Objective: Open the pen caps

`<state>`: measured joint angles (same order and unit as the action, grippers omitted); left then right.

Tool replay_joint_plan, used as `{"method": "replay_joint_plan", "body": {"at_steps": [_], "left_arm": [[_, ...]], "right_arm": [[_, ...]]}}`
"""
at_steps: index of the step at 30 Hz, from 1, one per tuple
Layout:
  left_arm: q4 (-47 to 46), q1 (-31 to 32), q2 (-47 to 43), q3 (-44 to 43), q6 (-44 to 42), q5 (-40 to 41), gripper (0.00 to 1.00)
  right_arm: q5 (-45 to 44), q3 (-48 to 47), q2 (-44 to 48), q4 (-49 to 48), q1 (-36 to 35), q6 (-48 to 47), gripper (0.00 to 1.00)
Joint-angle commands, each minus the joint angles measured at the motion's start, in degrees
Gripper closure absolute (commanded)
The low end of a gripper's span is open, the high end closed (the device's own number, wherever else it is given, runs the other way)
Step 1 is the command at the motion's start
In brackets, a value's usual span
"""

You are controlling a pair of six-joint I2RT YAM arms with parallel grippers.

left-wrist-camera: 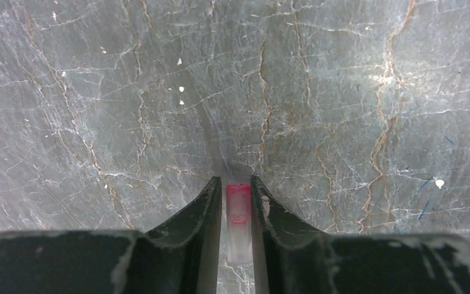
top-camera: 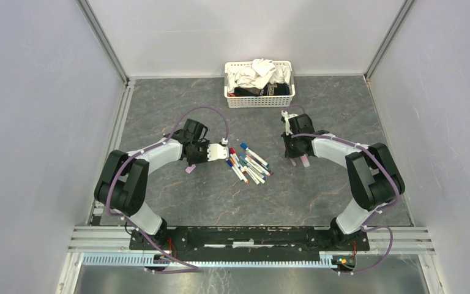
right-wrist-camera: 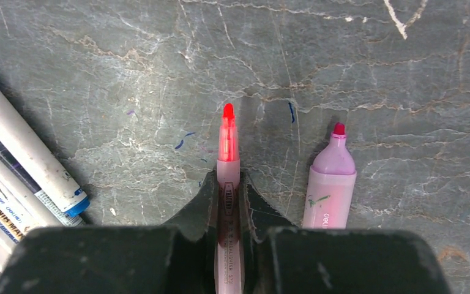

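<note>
A stubby pink pen cap [left-wrist-camera: 238,208] sits between the fingers of my left gripper [left-wrist-camera: 238,181]. The jaws stand slightly parted, with thin gaps on both sides of the cap. In the top view another pink cap [top-camera: 190,168] shows just below the left gripper [top-camera: 193,160], left of the pile of pens [top-camera: 249,164]. My right gripper [right-wrist-camera: 228,175] is shut on a slim pink highlighter pen [right-wrist-camera: 227,147] whose bare red tip points away, low over the table. A thicker pink pen [right-wrist-camera: 330,184], also uncapped, lies just to its right.
Several white-barrelled pens [right-wrist-camera: 24,153] with coloured ends lie heaped between the two arms. A white basket [top-camera: 260,100] of cloths stands at the back centre. Grey walls close in the marbled table on the left, right and rear.
</note>
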<state>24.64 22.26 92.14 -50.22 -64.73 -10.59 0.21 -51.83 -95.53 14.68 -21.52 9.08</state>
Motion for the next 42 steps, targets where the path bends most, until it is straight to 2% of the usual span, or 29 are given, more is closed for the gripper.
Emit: {"method": "replay_joint_plan", "body": {"at_steps": [1,5,9,11,15,17,24,32,35,42], "left_arm": [[-1.44,-0.02,-0.45,-0.57,2.77,0.04,0.67],[1.03,-0.02,-1.75,-2.08,3.44,-1.75,0.50],[4.78,-0.21,-3.33,-5.48,5.65,-4.76,0.24],[6.66,-0.29,-4.68,-7.71,6.99,-5.83,0.19],[11.91,-0.40,-6.44,-14.10,11.25,-7.95,0.12],[15.19,-0.58,-7.31,-17.52,12.60,-10.22,0.01],[21.28,-0.62,-11.58,-24.54,16.81,-13.93,0.00],[22.30,-0.57,-15.91,-29.39,21.62,-12.40,0.00],[21.78,-0.68,-17.23,-29.17,22.76,-11.31,0.00],[23.39,-1.80,-16.53,-27.92,24.70,-11.37,0.00]], "right_arm": [[-5.48,1.40,1.28,0.27,0.53,-0.16,0.89],[-6.92,2.48,2.37,0.26,0.65,-0.29,0.85],[-7.95,2.85,3.32,0.38,0.82,-0.16,0.81],[-9.01,2.76,3.82,0.78,1.06,-0.34,0.75],[-9.32,2.53,4.37,1.36,1.32,-0.73,0.72],[-9.89,2.77,4.87,1.08,1.35,-0.56,0.69],[-12.62,2.10,6.75,2.08,1.31,-0.72,0.70],[-7.63,-2.63,9.88,0.64,-2.89,-1.06,0.60],[-2.25,-5.84,7.51,-0.54,-6.90,-3.42,0.53],[2.96,-13.01,-2.53,-0.15,-14.36,-7.77,0.53]]}}
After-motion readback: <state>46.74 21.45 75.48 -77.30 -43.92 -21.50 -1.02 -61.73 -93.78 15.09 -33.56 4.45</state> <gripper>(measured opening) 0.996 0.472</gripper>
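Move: The right hand holds the uncapped pink pen just above the table. The pink highlighter lies about 6 cm to its right and 3 cm back. The big blue-capped marker, outermost of the pile, is some 14 cm to its left and about 1 cm back. The left hand has the small clear cap between its fingertips, with the pink cap some 11 cm back and 2 cm left; that blue-capped marker lies about 24 cm to its right, 6 cm back. Sliding about 4 cm to its right, low over the table, the right hand eases its fingers apart, lets the pink pen go beside the highlighter, then rises 7 cm and swings left towards the blue-capped marker, fingers half open. The left hand opens wide, releasing the clear cap, then climbs some 22 cm with a slight shift right, its wrist tilting about 25 degrees. ##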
